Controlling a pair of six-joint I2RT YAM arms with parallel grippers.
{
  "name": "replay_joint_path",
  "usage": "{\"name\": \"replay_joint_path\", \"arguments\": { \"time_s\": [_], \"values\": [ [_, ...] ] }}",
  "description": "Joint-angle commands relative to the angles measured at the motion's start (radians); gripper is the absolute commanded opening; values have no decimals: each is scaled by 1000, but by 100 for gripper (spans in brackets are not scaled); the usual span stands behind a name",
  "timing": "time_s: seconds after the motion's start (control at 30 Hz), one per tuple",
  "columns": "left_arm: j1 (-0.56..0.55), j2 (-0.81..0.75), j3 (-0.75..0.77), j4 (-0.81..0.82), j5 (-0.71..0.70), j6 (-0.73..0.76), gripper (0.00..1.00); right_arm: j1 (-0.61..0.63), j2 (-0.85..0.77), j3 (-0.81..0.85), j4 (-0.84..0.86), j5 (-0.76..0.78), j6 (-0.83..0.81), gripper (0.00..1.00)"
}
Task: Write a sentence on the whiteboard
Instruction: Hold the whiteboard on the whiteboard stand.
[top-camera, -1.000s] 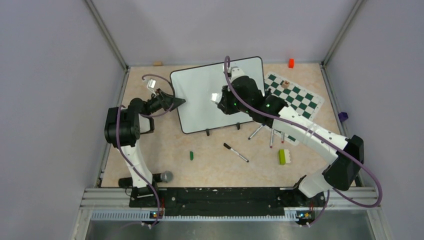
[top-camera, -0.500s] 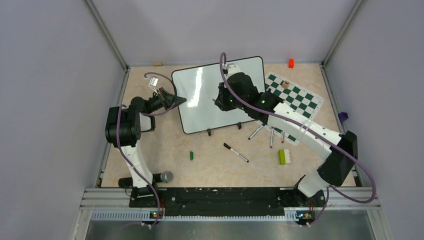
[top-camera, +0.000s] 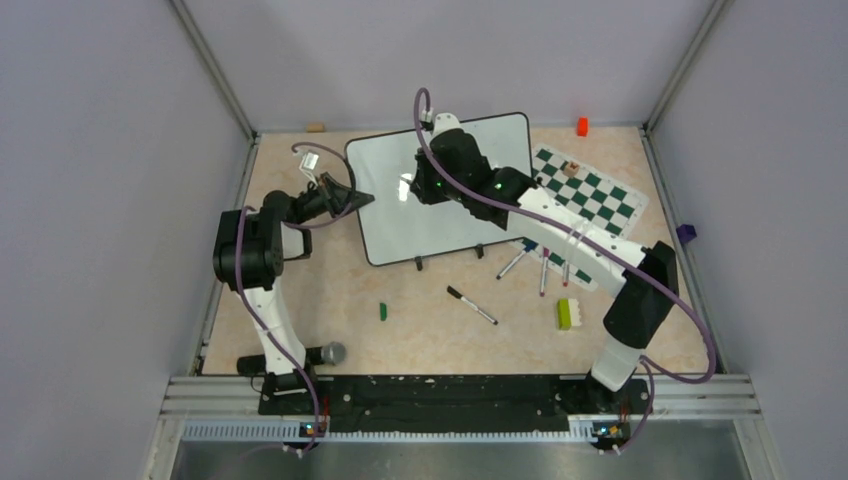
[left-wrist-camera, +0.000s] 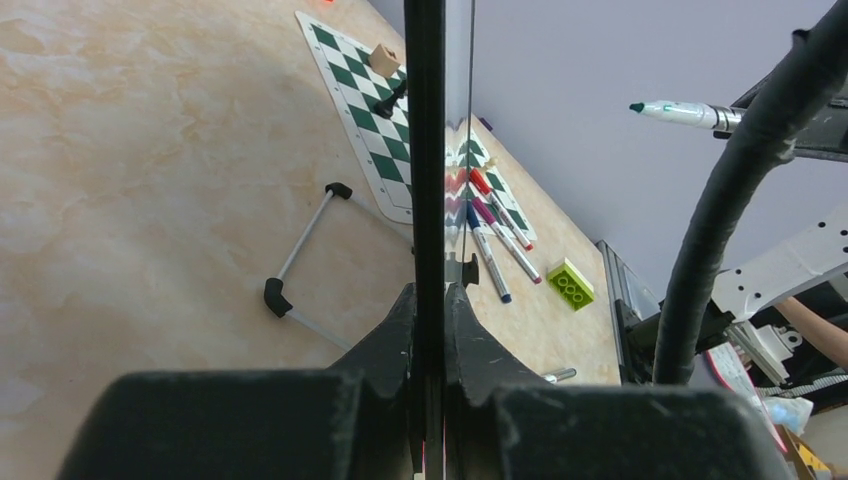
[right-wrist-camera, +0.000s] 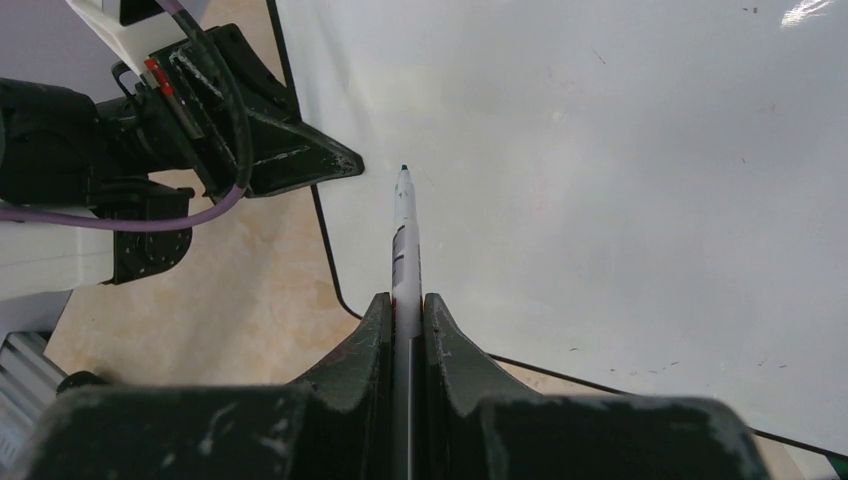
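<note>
The whiteboard (top-camera: 440, 230) stands tilted on its black feet at the back middle of the table. Its face is blank, and no sentence is in view. My left gripper (top-camera: 362, 197) is shut on the board's black left edge (left-wrist-camera: 424, 150), with the frame pinched between the fingers (left-wrist-camera: 395, 325). My right gripper (top-camera: 414, 190) hovers over the board's upper left part, shut on a white marker (right-wrist-camera: 404, 240). The marker's teal tip points at the white surface (right-wrist-camera: 600, 180) near the left edge, close to the left gripper (right-wrist-camera: 335, 165). The same marker (left-wrist-camera: 680, 112) appears in the left wrist view.
A green-and-white chess mat (top-camera: 590, 195) lies right of the board, with several markers (top-camera: 545, 268) at its near edge. A black marker (top-camera: 471, 305), a lime brick (top-camera: 565, 313) and a small green block (top-camera: 382, 311) lie in front. An orange block (top-camera: 582, 126) sits at the back.
My left gripper has closed on the board's left edge. The right arm has carried the marker left and farther back across the board, towards its upper left part.
</note>
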Motion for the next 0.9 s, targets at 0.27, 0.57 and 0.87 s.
{"name": "replay_joint_path", "arguments": {
  "time_s": [0.27,0.57,0.87],
  "values": [
    [-85,94,85,60,165,83,0,12,-87,-17,24,95,-24,0],
    [-169,95,136,61,275,41,0,11,-183,-75,-27,174,-11,0],
    [-161,85,116,61,252,40,0,34,-69,76,-126,247,42,0]
  ]
}}
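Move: My left hand already has the whiteboard's left edge pinched; the board's middle lies about 17 cm to its right, 2 cm farther out and level in height. The near stand clip is roughly 12 cm right, 13 cm back and 13 cm lower, the black marker some 24 cm right, 23 cm back and 15 cm below. From my right hand, holding the green marker, the board's middle is about 5 cm right, 4 cm ahead and 10 cm down. I push the whiteboard to the right by its pinched left edge, slowly at first and then faster, about 6 cm in all, turning my left hand some 13 degrees clockwise with the fingers kept shut. After a short wait my right hand travels about 5 cm right too, rising about 3 cm and turning slightly clockwise in front of the board, its marker still gripped. ##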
